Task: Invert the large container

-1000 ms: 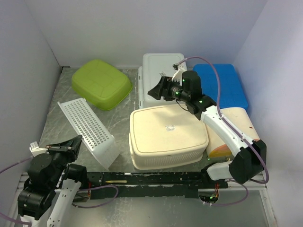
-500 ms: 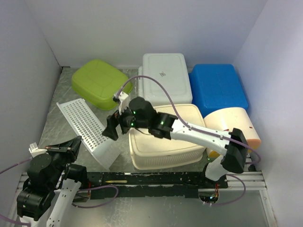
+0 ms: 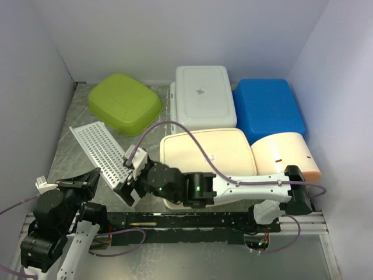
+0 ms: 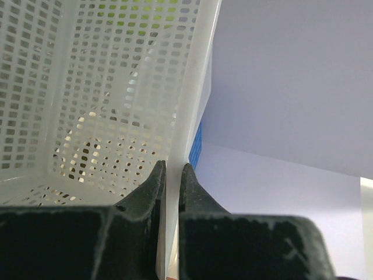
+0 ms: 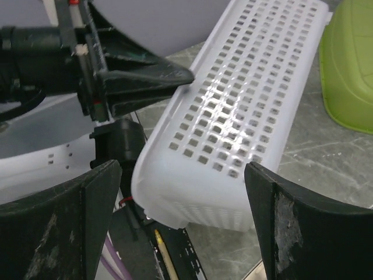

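Observation:
The large container (image 3: 198, 149) is the white mesh basket at the left. A cream tub in the middle of the table lies bottom up with its small sticker facing up, and my right arm hides its near edge. My right gripper (image 3: 127, 188) is wide open at the near left, at the container, with its jaws astride the near corner of the white mesh basket (image 3: 105, 153). In the right wrist view the gripper (image 5: 182, 169) faces that basket (image 5: 245, 116). My left gripper (image 3: 87, 177) is shut on the basket's rim (image 4: 192, 87), and the left wrist view shows it (image 4: 173, 166).
A green tub (image 3: 124, 102) sits bottom up at the back left. A white lidded tub (image 3: 202, 96) and a blue tub (image 3: 268, 108) stand at the back. A peach tub (image 3: 285, 154) lies on its side at the right. White walls enclose the table.
My right arm has swung from behind the cream tub, over it, down to the near left by the white mesh basket, its jaws open. The left arm and the container have not moved.

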`<state>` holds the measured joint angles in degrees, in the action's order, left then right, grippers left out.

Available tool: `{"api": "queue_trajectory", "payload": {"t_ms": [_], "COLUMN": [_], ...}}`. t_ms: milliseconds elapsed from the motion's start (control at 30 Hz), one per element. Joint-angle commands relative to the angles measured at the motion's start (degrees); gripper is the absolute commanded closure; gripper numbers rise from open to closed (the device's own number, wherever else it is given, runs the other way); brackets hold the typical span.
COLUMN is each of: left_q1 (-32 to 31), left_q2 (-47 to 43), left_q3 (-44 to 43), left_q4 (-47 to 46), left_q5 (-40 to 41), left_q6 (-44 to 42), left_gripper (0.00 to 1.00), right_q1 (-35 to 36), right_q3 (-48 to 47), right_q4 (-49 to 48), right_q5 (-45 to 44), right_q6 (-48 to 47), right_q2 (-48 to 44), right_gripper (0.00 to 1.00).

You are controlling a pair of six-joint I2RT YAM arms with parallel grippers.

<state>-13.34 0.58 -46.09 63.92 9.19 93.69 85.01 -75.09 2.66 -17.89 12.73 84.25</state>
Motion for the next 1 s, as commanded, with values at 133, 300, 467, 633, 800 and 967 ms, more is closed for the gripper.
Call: {"api": "queue_trajectory", "payload": {"t_ms": [133, 300, 467, 633, 800, 967], "left_q1": [-0.46, -0.46, -0.46, -0.50, -0.54, -0.57], "left_q2": [0.57, 0.51, 0.07, -0.24, -0.14, -0.19], "left_q3": [2.47, 2.37, 2.16, 2.00, 2.15, 2.10], "left_q4": [17.16, 17.20, 17.18, 17.20, 17.11, 17.03], "left_q5": [-2.07, -2.02, -1.84, -1.46, -1.28, -0.91], "left_q6": [-1.51, -2.08, -2.27, -2.57, -2.76, -2.71], "left_gripper": [0.93, 0.93, 0.93, 0.93, 0.93, 0.93], "right_q1": [8.41, 9.93, 10.14, 10.97, 12.89, 14.89], "right_q3": [-3.39, -5.12, -5.90, -6.24, -6.64, -4.35], "right_q4": [-2.41, -1.92, -1.46, -1.52, -3.19, -10.86], "right_q5": [-12.94, -15.42, -20.00, -24.01, -26.50, -31.27], "right_q6": [-5.02, -5.16, -5.07, -6.91, -13.76, -28.66], "right_q2": [5.43, 9.08, 11.51, 12.53, 14.04, 15.92], "right_gripper": [0.21, 0.34, 0.61, 0.94, 1.00, 1.00]}}
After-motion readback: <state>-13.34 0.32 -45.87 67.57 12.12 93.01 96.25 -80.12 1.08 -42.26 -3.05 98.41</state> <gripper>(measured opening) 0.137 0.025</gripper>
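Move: My left hand already pinches the rim of the large container, the white perforated one stood on its side. The near end of that rim, which my right hand goes for, lies roughly 8 cm back and 8 cm to the right of my left hand, and about 4 cm back, 3 cm left and 4 cm below my right. From my right hand, the cream container sits some 27 cm right and 12 cm ahead, the green one about 40 cm ahead and 8 cm left, both some 20 cm lower. With my left hand keeping its pinch and holding still, I bring my open right hand back, down and left, about 4 cm each way, to the large container's near rim end and shut the fingers on it. Then the right hand sinks a further 2 cm, easing forward while its wrist rolls and dips some 15 degrees, and my left hand, still pinching, sinks nearly 2 cm. ##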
